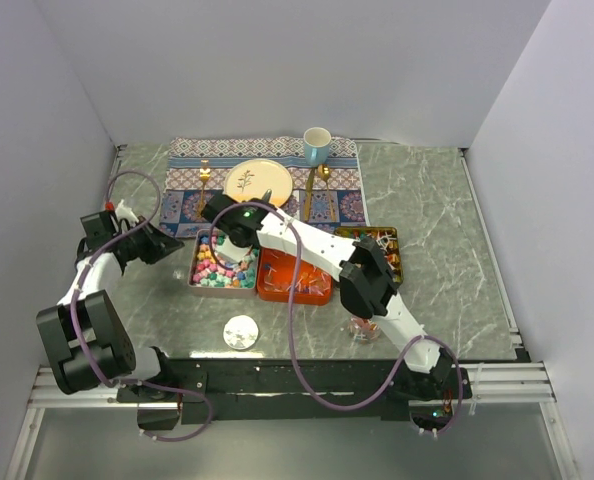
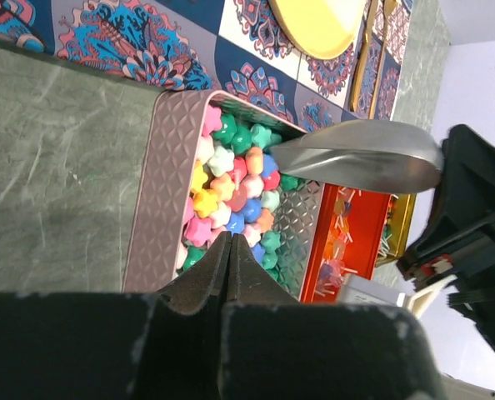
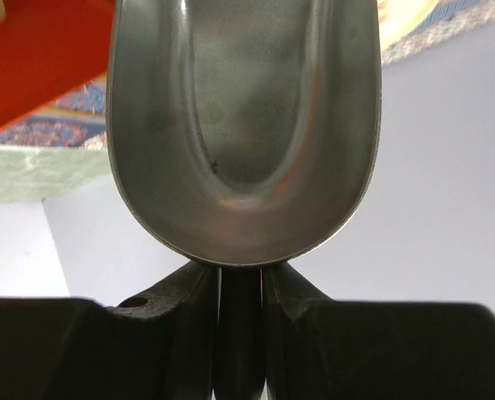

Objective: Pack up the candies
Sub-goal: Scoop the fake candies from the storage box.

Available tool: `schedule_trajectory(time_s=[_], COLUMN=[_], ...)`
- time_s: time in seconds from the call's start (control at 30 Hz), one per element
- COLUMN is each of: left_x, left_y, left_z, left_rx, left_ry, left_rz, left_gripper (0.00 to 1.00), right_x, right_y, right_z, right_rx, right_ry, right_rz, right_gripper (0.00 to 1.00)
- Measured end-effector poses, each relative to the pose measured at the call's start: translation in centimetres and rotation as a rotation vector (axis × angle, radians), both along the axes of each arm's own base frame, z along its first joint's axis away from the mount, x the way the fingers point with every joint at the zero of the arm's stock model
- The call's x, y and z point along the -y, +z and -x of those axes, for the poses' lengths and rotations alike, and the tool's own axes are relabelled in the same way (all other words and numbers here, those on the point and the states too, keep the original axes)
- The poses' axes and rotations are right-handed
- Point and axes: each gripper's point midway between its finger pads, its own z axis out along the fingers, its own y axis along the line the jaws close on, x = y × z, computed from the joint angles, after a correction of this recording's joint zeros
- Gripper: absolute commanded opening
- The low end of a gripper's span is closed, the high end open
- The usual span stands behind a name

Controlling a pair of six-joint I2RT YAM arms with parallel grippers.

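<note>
Pastel candies [image 2: 235, 187] fill a silvery-pink tin [image 2: 160, 192] at the table's centre-left [image 1: 222, 265]. Beside it, a red tin [image 1: 295, 282] holds red-orange wrapped candies [image 2: 341, 242]. A darker tin [image 1: 382, 250] further right holds twist-wrapped ones. My right gripper [image 3: 241, 275] is shut on the handle of a metal scoop [image 3: 243, 125], whose bowl hangs over the pastel tin [image 2: 356, 157]; no candy shows in it. My left gripper [image 2: 228, 237] is shut and empty, its tips well above the table, off the tin's left side [image 1: 177, 247] near the back corner.
A patterned placemat [image 1: 187, 205] at the back carries a yellow plate [image 1: 257, 182], a blue cup [image 1: 317, 147] and gold cutlery [image 1: 205, 180]. A white round lid [image 1: 241, 332] lies near the front. A small glass jar [image 1: 362, 326] stands under the right arm.
</note>
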Motion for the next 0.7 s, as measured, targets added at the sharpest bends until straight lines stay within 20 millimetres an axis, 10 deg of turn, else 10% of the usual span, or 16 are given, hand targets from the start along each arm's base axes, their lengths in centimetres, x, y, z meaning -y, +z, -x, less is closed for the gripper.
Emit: schedule_trajectory(time_s=[0.37,0.4,0.43,0.5,0.7], left_x=[0.2,0.0,-0.1,0.0,2.2], left_y=[0.3,0.3,0.3,-0.1,-1.3], left_z=[3.8,4.4,4.8,5.5,7.2], left_rx=[-0.167,-0.185,-0.2,-0.23,-0.384], left_ry=[0.069,0.095,0.113,0.134,0.162], left_rz=[0.123,0.149,0.175,0.234,0.519], left_gripper=[0.01,0.1,0.48,0.66,0.82], right_x=[-0.8,-0.8,-0.8,-0.9,-1.0], right_y=[-1.8,-1.9,-2.0,-2.1,-2.5], right_z=[0.5,0.5,0.5,0.5,0.4], right_rx=[-0.059,-0.064,-0.069,-0.078,-0.103], right_ry=[0.004,0.001,-0.001,-0.007,-0.025], right_rz=[-0.039,-0.048,-0.056,-0.071,-0.122], right_gripper=[0.0,0.0,0.0,0.0,0.0])
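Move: The fake candies' tray is centred about 9 cm back and 9 cm left of the right hand, some 14 cm below it. From that hand, the orange tray is 10 cm back, 6 cm right and the plate 12 cm ahead, 2 cm left. From the left hand, the candies are 1 cm ahead, 8 cm right and 9 cm down; the orange tray is level, 24 cm right, and the round lid 15 cm back, 12 cm right. Still gripping the scoop, the right hand lowers it about 2.5 cm, with a centimetre of leftward drift and a slight turn, dipping its bowl into the candies' far right part. The left hand heads back some 7 cm along the tray's left side towards its near corner, then edges right and down, tipping down while its left side rolls under, fingers opening wide. ##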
